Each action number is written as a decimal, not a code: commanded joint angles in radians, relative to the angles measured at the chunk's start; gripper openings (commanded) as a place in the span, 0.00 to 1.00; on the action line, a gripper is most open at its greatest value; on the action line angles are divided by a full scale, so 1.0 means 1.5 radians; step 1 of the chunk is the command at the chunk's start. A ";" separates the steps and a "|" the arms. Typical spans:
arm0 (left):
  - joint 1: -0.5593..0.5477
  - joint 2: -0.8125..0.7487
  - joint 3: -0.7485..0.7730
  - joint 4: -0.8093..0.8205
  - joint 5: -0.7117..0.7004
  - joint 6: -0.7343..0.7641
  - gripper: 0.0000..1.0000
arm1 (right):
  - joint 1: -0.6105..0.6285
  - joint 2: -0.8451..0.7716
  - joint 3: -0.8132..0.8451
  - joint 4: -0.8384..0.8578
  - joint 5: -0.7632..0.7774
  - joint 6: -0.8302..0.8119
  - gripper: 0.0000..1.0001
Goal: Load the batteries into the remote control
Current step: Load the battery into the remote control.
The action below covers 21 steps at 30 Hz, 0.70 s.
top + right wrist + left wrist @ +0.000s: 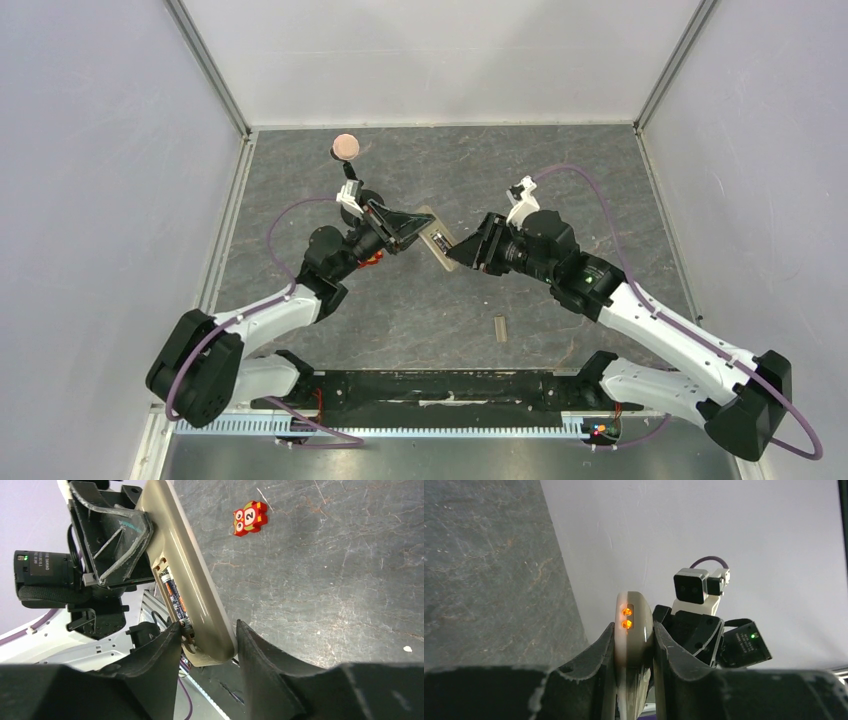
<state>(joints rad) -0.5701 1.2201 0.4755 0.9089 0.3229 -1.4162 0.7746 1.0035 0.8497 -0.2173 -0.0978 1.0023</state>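
The remote control (432,238) hangs above the table between both arms, tan back showing. My left gripper (415,228) is shut on its upper part; in the left wrist view the remote (634,625) stands edge-on between the fingers, two orange lights at its tip. In the right wrist view the remote (190,565) has its compartment open, with a dark battery (175,599) lying in it. My right gripper (207,624) straddles the remote's lower end, open: one fingertip (176,628) touches the battery's end, the other stands a sliver off the remote's edge.
A small flat beige cover piece (500,328) lies on the table in front of the right arm. A red owl-shaped toy block lies below the left arm (372,260). A pink round object (345,146) sits near the back left wall.
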 commanded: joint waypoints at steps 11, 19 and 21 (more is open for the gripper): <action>-0.029 -0.117 0.042 -0.152 0.035 0.244 0.02 | 0.001 -0.082 0.008 0.005 0.032 -0.076 0.83; -0.030 -0.158 0.049 -0.242 0.019 0.303 0.02 | 0.000 -0.090 0.008 -0.063 0.081 -0.154 0.82; -0.029 -0.179 0.048 -0.303 -0.014 0.324 0.02 | -0.001 -0.080 0.005 -0.126 0.139 -0.159 0.81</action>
<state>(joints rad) -0.6147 1.0237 0.4984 0.5869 0.3649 -1.0500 0.7757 0.8803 0.8497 -0.2798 -0.0372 0.8280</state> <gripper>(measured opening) 0.321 0.824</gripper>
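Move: The battery lies in the open compartment of the held remote control, its middle about 2 cm ahead and 2 cm left of the right hand, whose fingertips straddle the remote's lower end. The left gripper, on the remote's other end, is some 7 cm ahead and 5 cm left. The red owl block lies level with the right hand, 19 cm left and 22 cm below. From the left hand the battery is about 5 cm back and 3 cm right. The battery and the remote's lower end are let go as the right fingers, at first closed across them, spread wide; that hand then draws off to its right about 3 cm, rising as much before sinking a little, its fingertips tipping up some 10 degrees. Meanwhile the left hand keeps its grip and carries the remote back towards the robot about 3 cm, rolling its left side up and lifting its fingertips. ##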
